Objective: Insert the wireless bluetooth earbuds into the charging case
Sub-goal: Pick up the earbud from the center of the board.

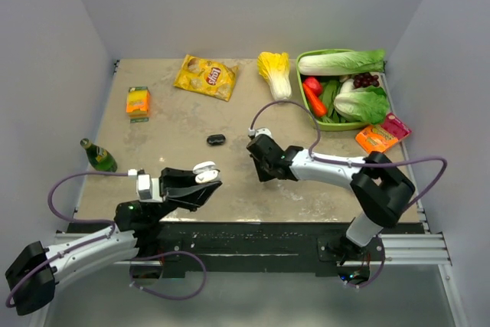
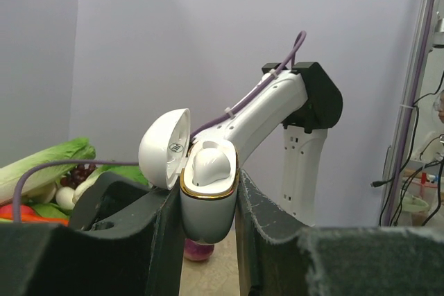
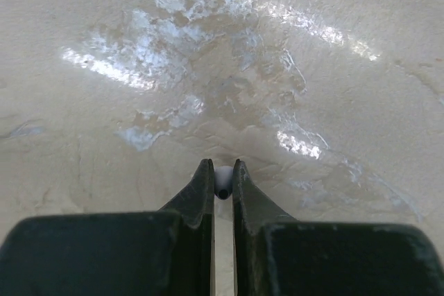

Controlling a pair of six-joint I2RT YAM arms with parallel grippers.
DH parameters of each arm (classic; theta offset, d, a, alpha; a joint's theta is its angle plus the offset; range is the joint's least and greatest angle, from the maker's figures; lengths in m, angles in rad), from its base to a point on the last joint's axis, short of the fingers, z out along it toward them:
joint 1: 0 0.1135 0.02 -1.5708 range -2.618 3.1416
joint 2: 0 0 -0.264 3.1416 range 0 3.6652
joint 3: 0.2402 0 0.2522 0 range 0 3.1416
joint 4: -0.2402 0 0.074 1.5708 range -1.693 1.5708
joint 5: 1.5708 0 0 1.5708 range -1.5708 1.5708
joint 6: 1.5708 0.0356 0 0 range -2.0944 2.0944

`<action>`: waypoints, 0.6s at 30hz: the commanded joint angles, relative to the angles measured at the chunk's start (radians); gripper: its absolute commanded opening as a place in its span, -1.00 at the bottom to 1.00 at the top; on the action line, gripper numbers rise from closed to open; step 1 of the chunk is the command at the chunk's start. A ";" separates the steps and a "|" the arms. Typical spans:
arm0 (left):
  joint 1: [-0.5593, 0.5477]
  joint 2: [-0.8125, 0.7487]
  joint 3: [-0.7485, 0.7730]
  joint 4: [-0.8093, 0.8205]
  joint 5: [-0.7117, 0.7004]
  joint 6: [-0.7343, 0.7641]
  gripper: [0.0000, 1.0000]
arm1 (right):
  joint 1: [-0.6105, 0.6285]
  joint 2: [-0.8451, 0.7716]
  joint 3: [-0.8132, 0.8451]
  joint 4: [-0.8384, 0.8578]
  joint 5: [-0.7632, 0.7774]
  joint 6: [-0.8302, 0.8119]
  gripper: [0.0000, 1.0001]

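Note:
My left gripper (image 2: pixel 208 202) is shut on a white charging case (image 2: pixel 206 213) with a gold rim and holds it upright above the table's front left (image 1: pixel 204 173). Its lid (image 2: pixel 164 148) stands open toward the back. One white earbud (image 2: pixel 209 164) sits in the case. My right gripper (image 3: pixel 223 172) points down at the table near the middle (image 1: pixel 258 163). It is shut on a tiny white earbud (image 3: pixel 223 181) pinched at its fingertips, right at the tabletop. A small black oval object (image 1: pixel 216 139) lies on the table between the two arms, farther back.
A green bottle (image 1: pixel 98 155) lies at the left edge. At the back are an orange box (image 1: pixel 138 102), a yellow chips bag (image 1: pixel 206 76), a napa cabbage (image 1: pixel 276 73) and a green basket (image 1: pixel 304 57) of vegetables. An orange packet (image 1: pixel 375 137) lies on the right.

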 commanded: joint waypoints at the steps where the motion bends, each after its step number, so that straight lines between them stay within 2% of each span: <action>1: -0.003 0.038 -0.242 0.330 -0.033 0.037 -1.00 | 0.006 -0.179 -0.043 0.104 0.026 -0.005 -1.00; 10: -0.003 0.124 -0.190 0.375 -0.062 0.093 -1.00 | 0.004 -0.476 -0.132 0.339 0.043 -0.077 -1.00; 14: -0.003 0.219 -0.164 0.464 -0.076 0.111 -1.00 | 0.007 -0.618 -0.206 0.539 0.029 -0.108 -1.00; 18: -0.003 0.292 -0.106 0.487 -0.070 0.135 -1.00 | 0.013 -0.752 -0.253 0.644 0.045 -0.181 -1.00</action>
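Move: The earbud is already pinched in the right fingers just over the board. The open charging case that it is meant for, held by the left hand, lies about 14 cm back, 12 cm to the left and some 31 cm above the right hand. On the table, the black case lies about 12 cm ahead of the right hand, 15 cm to its left and 2 cm below. From the left hand, the earbud is roughly 15 cm ahead, 13 cm to the right and 30 cm down. The right arm lifts the earbud almost straight up off the board, quickly and by about 22 cm, keeping its shut grip while the wrist swings up some 50 degrees, so that the fingers go from pointing steeply down to pointing forward and left, nearly level. Meanwhile the left hand, still gripping the open charging case, sinks about 6 cm as it moves forward and to the right towards the earbud, speeding up and tipping its fingers down from their upward slant by 10 to 15 degrees. ##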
